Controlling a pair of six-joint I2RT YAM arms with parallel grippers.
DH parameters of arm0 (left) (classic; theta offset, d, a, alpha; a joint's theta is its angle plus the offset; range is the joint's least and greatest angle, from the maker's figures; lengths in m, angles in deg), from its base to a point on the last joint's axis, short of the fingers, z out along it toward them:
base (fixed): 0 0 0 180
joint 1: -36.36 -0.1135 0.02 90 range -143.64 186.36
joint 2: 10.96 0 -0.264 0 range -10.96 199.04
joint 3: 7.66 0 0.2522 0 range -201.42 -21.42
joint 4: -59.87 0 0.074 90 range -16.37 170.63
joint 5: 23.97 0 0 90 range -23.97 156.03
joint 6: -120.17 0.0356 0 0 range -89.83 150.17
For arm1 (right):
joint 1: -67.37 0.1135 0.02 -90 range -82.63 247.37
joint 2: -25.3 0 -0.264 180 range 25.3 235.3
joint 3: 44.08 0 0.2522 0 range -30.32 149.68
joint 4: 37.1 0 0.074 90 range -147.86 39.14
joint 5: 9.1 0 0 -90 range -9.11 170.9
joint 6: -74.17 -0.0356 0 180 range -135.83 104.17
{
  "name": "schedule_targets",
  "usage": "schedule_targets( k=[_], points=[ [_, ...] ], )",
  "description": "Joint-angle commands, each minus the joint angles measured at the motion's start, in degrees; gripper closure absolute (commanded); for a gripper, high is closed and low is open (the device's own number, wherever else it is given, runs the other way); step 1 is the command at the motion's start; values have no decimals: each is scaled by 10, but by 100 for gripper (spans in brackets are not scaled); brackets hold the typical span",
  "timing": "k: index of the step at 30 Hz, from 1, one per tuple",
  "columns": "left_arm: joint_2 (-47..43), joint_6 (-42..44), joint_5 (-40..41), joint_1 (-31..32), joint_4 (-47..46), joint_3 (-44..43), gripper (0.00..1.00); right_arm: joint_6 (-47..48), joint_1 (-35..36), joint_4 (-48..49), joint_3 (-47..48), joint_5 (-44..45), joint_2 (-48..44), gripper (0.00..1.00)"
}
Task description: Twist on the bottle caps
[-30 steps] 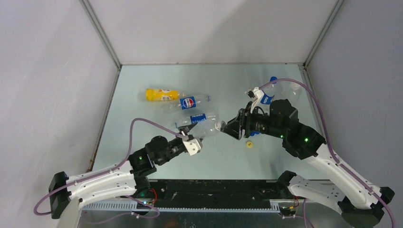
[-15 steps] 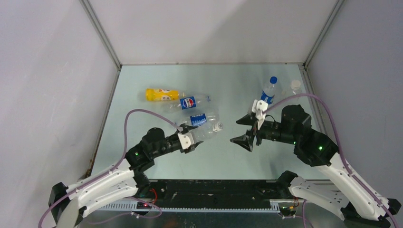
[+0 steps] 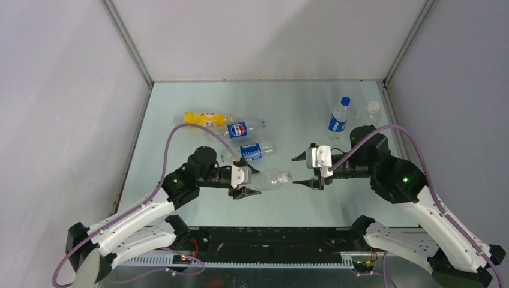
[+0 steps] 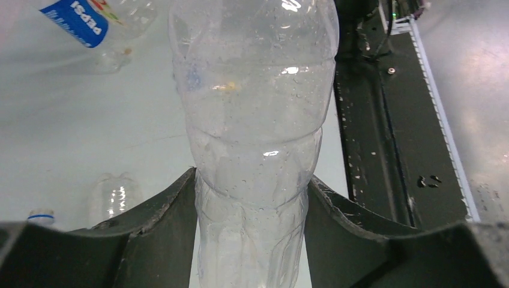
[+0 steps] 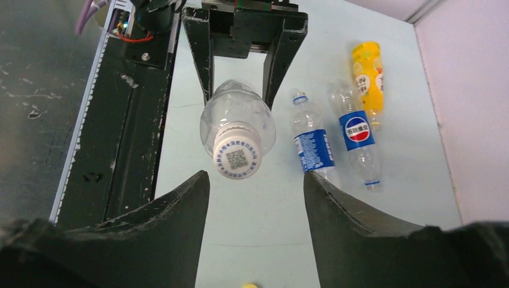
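My left gripper (image 3: 252, 179) is shut on a clear unlabelled bottle (image 3: 268, 179), held level above the table with its neck pointing right. In the left wrist view both fingers (image 4: 162, 228) press the bottle (image 4: 255, 120) at its lower body. A white cap (image 5: 237, 157) with a printed code sits on its neck. My right gripper (image 3: 302, 171) faces that cap, open, with the cap just beyond its tips (image 5: 256, 180) and untouched. A loose yellow cap (image 5: 249, 285) lies on the table below the right gripper.
Three bottles lie at the back left: a yellow-orange one (image 3: 204, 118), a Pepsi-labelled one (image 3: 240, 129) and a blue-labelled one (image 3: 255, 150). A blue-capped bottle (image 3: 338, 119) and a clear white-capped bottle (image 3: 372, 111) stand at the back right. The black base rail (image 3: 270, 237) runs along the near edge.
The right gripper has left the bottle's neck, backed off to the right and turned. The left arm has carried the bottle nearer and to the right, uncovering the blue-labelled bottle.
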Motion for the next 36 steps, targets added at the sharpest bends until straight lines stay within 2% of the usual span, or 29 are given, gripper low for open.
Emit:
schedule_targets(
  k=[1, 10, 31, 36],
  points=[
    [4, 14, -45, -4, 20, -27, 100, 29, 6, -11, 30, -38, 17, 41],
    [17, 8, -57, -5, 8, -37, 100, 13, 18, -25, 32, -72, 35, 49],
    [22, -4, -62, -4, -5, -56, 100, -9, 24, -38, 46, -66, 46, 67],
    [19, -4, -37, -4, -2, -65, 100, -42, 28, -25, 46, -60, 54, 76]
  ],
)
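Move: The white cap, already sitting on the clear bottle that the left hand holds, is roughly 3 cm left of the right hand, 2 cm back and about 1 cm below. From the left hand, that cap lies about 10 cm to the right, level fore and aft, and some 8 cm up. The blue-labelled bottle lies about 12 cm ahead of the right hand, 18 cm left and 25 cm below; the Pepsi bottle is some 11 cm beyond it and 4 cm farther left. Right hand eases about 2 cm back and slightly left, closing to pinch the white cap; left keeps the bottle. ##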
